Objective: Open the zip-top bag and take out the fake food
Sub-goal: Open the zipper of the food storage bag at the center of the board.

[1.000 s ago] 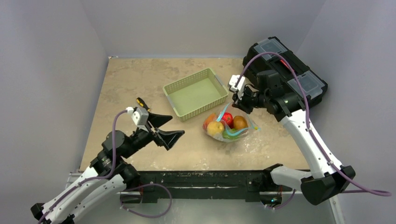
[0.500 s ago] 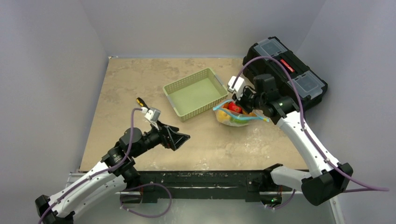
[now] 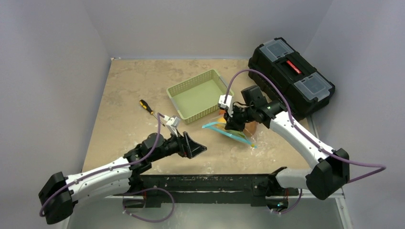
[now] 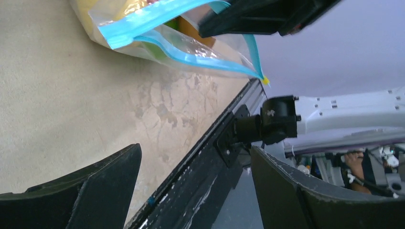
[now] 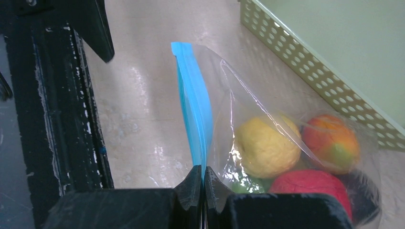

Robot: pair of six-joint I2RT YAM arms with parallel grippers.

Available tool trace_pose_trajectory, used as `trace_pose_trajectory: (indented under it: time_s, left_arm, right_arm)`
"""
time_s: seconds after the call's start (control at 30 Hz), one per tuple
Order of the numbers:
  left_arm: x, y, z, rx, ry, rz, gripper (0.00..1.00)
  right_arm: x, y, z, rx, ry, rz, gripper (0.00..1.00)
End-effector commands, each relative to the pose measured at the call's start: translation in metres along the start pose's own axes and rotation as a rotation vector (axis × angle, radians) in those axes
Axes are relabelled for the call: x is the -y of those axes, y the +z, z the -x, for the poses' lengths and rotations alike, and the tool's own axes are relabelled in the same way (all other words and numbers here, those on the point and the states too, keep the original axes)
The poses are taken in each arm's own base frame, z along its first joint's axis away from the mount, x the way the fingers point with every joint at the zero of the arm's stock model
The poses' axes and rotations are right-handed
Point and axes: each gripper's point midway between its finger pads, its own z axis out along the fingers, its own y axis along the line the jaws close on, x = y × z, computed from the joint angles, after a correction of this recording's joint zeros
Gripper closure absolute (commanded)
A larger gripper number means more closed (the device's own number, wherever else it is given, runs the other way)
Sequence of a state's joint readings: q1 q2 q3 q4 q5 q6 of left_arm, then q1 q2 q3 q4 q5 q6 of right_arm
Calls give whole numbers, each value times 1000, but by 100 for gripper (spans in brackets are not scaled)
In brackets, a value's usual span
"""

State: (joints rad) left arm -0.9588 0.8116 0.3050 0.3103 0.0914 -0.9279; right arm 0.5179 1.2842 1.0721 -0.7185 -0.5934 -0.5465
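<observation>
The zip-top bag (image 3: 237, 135) hangs near the table's middle front, pinched by its light-blue zipper strip (image 5: 193, 105). My right gripper (image 5: 203, 174) is shut on that strip, also seen from above (image 3: 232, 125). Inside the clear plastic lies the fake food: a yellow fruit (image 5: 265, 145), an orange-red one (image 5: 329, 138), a red one (image 5: 310, 186) and something green (image 5: 243, 183). My left gripper (image 3: 198, 150) stands open just left of and below the bag. In the left wrist view its jaws (image 4: 195, 150) frame the table edge, with the bag (image 4: 157, 33) above them, apart from both fingers.
A green basket (image 3: 177, 92) sits behind the bag, close to it. A black toolbox (image 3: 291, 76) stands at the back right. A yellow-and-black screwdriver (image 3: 145, 106) lies at the left. The black front rail (image 3: 205, 181) runs just below the left gripper.
My right gripper has carried the bag left and nearer by its zipper strip. The left arm has reached right toward the bag, and its jaws have narrowed a little.
</observation>
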Motion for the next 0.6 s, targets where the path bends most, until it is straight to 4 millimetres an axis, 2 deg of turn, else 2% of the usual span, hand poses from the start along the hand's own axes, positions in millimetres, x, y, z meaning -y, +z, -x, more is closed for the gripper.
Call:
trace_pose_trajectory:
  time_s: [0.0,0.07,0.13,0.27,0.57]
  left_arm:
    - [11,24,31,185,-149,-21,17]
    - [5,36,34,214,-199,9,21]
    - [-1,48,34,230,-240,43,32]
    - [-12,65,35,277,-277,92,36]
    - [0,84,44,310,-254,50,45]
  right_arm:
    - [-4,-5,44,139,3,45,100]
    - [-3,-4,45,148,17,40,100]
    - [-3,-4,45,150,24,34,100]
    - [-4,-5,43,157,29,28,100]
    - [-5,-5,43,169,23,25,100]
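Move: The blue zip strip, left of the spot where the right fingers already hold it, lies about 9 cm ahead of the left hand, 7 cm to its right and 4 cm lower. The strip's free left end is some 10 cm ahead and 2 cm right. From the left hand, the yellow fruit in the bag is about 13 cm ahead, 10 cm right and 11 cm down. From the right hand, that stretch of strip is about 6 cm left, level fore and aft. Bring the left gripper forward about 6 cm and some 4 cm right, towards the zip strip; sink about 5 cm on the way and come up slightly at the end. Swing its fingers some 20 degrees counter-clockwise and tip them slightly down, closing them partway but leaving them open. With the right fingers shut, keep the pinch on the strip and ease it about 2 cm left and 2 cm up. ##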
